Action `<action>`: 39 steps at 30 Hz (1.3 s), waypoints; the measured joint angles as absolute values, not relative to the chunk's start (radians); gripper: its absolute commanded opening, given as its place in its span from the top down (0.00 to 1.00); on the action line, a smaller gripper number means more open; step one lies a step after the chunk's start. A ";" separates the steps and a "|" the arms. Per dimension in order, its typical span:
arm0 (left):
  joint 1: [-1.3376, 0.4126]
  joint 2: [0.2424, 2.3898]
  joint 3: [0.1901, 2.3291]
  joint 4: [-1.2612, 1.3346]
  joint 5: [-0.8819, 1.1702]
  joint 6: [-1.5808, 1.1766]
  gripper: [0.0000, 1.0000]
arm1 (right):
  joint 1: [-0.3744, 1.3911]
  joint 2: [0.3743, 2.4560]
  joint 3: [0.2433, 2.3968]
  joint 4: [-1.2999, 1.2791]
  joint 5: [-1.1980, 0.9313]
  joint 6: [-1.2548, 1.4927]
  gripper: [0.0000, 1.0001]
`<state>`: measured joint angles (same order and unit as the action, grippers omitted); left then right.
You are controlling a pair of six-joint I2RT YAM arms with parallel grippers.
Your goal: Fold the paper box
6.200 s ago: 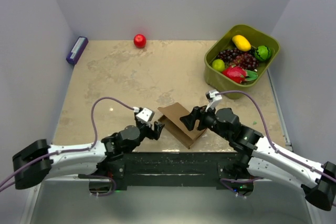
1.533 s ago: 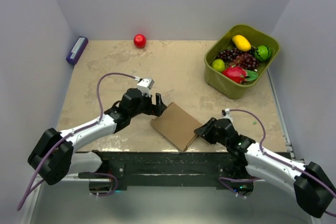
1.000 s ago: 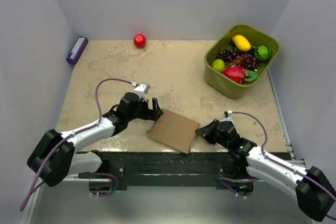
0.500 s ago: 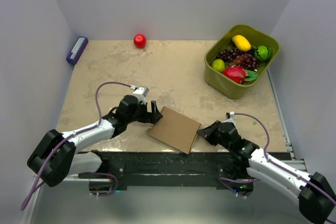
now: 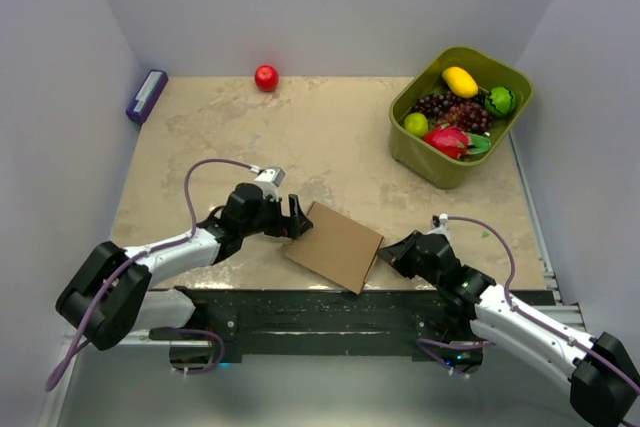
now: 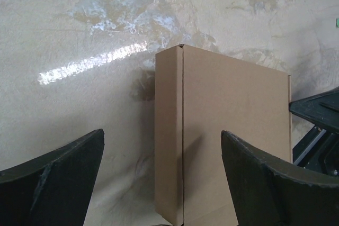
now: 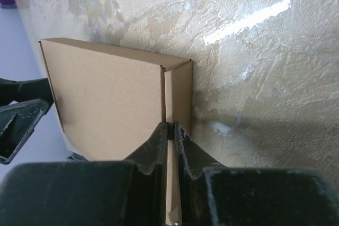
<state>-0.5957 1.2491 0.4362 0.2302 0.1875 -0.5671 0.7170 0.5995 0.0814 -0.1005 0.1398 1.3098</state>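
Observation:
The paper box (image 5: 335, 245) is a brown cardboard slab lying low near the table's front edge, with a narrow folded strip along its left side (image 6: 168, 130). My left gripper (image 5: 297, 217) stands wide open at that left edge, its fingers (image 6: 63, 168) on either side of the strip and touching nothing. My right gripper (image 5: 385, 250) is at the box's right edge. In the right wrist view its jaws (image 7: 170, 124) are pinched on a thin cardboard flap of the box (image 7: 106, 88).
A green bin (image 5: 425, 165) of fruit stands at the back right. A red apple (image 5: 266, 78) lies at the back wall and a purple object (image 5: 146, 95) at the back left. The dark rail (image 5: 330, 312) runs just in front of the box.
The box, earlier tented between both grippers, now lies flat. My left gripper has slid down to its left edge, and the right jaws have narrowed onto the right flap.

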 measured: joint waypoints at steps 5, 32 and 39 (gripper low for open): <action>-0.596 1.300 0.409 0.290 0.261 -0.603 0.08 | 0.717 0.599 0.081 -0.101 0.140 1.310 1.00; -0.580 1.435 0.410 0.520 0.511 -0.801 0.79 | 0.745 0.648 0.197 -0.143 0.194 0.995 0.24; -0.546 1.436 0.469 0.418 0.559 -0.791 0.79 | 0.966 0.801 0.418 -0.059 0.274 0.737 0.19</action>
<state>-0.5457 1.4357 0.4690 0.4179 0.5591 -0.7906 0.9665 0.8013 0.4183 -0.0593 0.2745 0.7368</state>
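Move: My left hand hangs open just over the paper box's left edge, which lies about 2 cm back, 2 cm to its right and 3 cm below. The box's middle is roughly 7 cm to its right, 5 cm back and 4 cm below. From my right hand, nearly shut at the box's right edge, the middle is some 10 cm left, level fore and aft, and about 1 cm lower. Nothing else stands near. While my right fingertips stay on the box's right edge, I bring my left hand back, right and down about 4 cm, turning it clockwise, and close its fingers across the left side's thickness, keeping that grip as it rises slightly. Then my right fingers open and come free, and that hand climbs some 9 cm and swings 6 cm left over the lid, its wrist turning counter-clockwise. ##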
